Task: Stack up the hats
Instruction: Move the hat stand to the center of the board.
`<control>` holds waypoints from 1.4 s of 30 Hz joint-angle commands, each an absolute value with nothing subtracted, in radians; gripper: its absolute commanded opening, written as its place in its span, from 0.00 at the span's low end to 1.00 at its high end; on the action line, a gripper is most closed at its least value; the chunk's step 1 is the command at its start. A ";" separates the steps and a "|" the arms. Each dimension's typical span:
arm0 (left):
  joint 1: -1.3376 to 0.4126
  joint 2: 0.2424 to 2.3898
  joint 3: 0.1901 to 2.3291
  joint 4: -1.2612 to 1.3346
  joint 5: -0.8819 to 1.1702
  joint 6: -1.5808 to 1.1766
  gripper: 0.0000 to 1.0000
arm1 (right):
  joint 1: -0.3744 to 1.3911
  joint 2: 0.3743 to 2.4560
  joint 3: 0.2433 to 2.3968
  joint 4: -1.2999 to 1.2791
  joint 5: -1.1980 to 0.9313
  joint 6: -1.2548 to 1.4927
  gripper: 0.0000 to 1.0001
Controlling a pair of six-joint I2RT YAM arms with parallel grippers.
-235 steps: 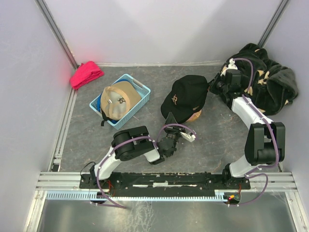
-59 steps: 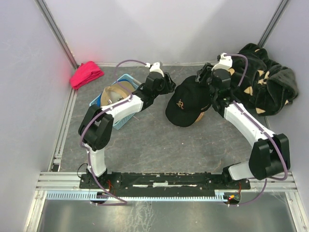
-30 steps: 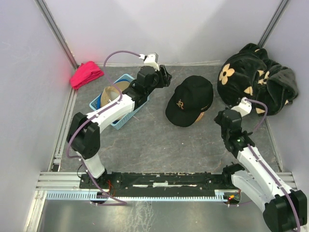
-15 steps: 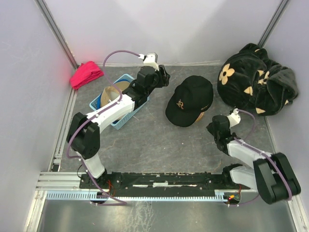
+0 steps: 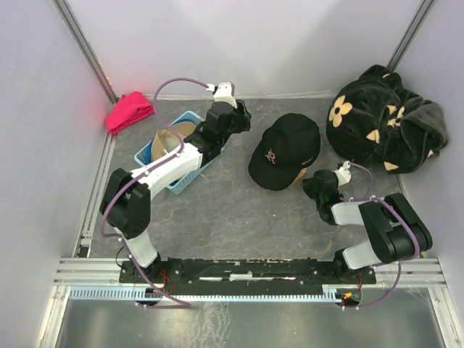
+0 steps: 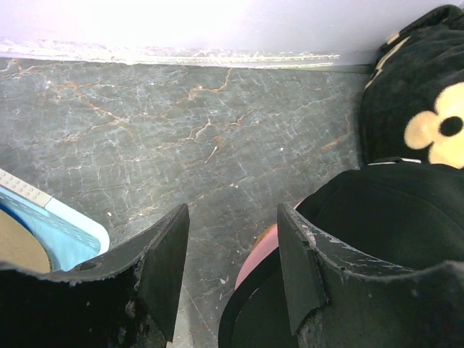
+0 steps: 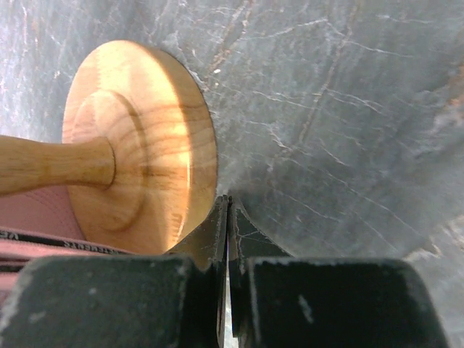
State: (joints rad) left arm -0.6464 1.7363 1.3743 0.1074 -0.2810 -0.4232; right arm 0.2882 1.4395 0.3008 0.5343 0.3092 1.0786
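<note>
A black hat (image 5: 286, 148) with a gold logo sits on a wooden stand in mid-table, and its crown (image 6: 384, 217) fills the lower right of the left wrist view. A pink hat's brim (image 6: 258, 255) shows under it. A tan hat (image 5: 171, 142) lies in the blue basket (image 5: 190, 172). My left gripper (image 5: 243, 117) hovers open between basket and black hat, nothing between its fingers (image 6: 164, 270). My right gripper (image 5: 310, 187) is shut and empty, low at the stand's round wooden base (image 7: 138, 167), tips (image 7: 228, 210) just beside the base's edge.
A big black plush fabric with beige flowers (image 5: 384, 123) is heaped at the back right, also in the left wrist view (image 6: 424, 109). A red-pink cloth bundle (image 5: 129, 111) lies at the back left. Walls enclose three sides.
My right arm has folded back and down, its shut gripper moving left to the stand's base. My left gripper has risen and opened.
</note>
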 commanded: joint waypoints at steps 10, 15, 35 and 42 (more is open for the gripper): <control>-0.647 1.658 1.334 0.143 -0.424 -0.365 0.58 | 0.374 1.632 0.398 0.706 0.276 1.109 0.01; -0.646 1.631 1.311 0.123 -0.503 -0.367 0.58 | 0.425 1.683 0.436 0.729 0.277 1.115 0.01; -0.645 1.625 1.318 0.101 -0.553 -0.339 0.59 | 0.521 1.891 0.590 0.853 0.285 1.105 0.01; -0.646 1.638 1.321 0.098 -0.562 -0.336 0.59 | 0.532 1.956 0.685 0.842 0.279 1.100 0.01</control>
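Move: The hat stand's base is just beyond the right fingertips, its middle about 7 cm ahead and 7 cm left, at roughly fingertip height. The black cap sits over it, some 18 cm above that hand, 8 cm ahead and 6 cm left. The black blanket lies around 20 cm ahead and 30 cm right, the blue basket some 12 cm ahead and 44 cm left. From the left hand, the base is about 16 cm right, 5 cm back and 24 cm below. The hat stand's base is met at its near right edge by the right hand's shut fingertips, which push it along the table: forward-left, then nearly straight left, then forward-left again, about 15 cm in all, low and level, turning some 15 degrees counter-clockwise. The left hand shifts about 5 cm left, out ahead of the oncoming caps, fingers staying part open. ##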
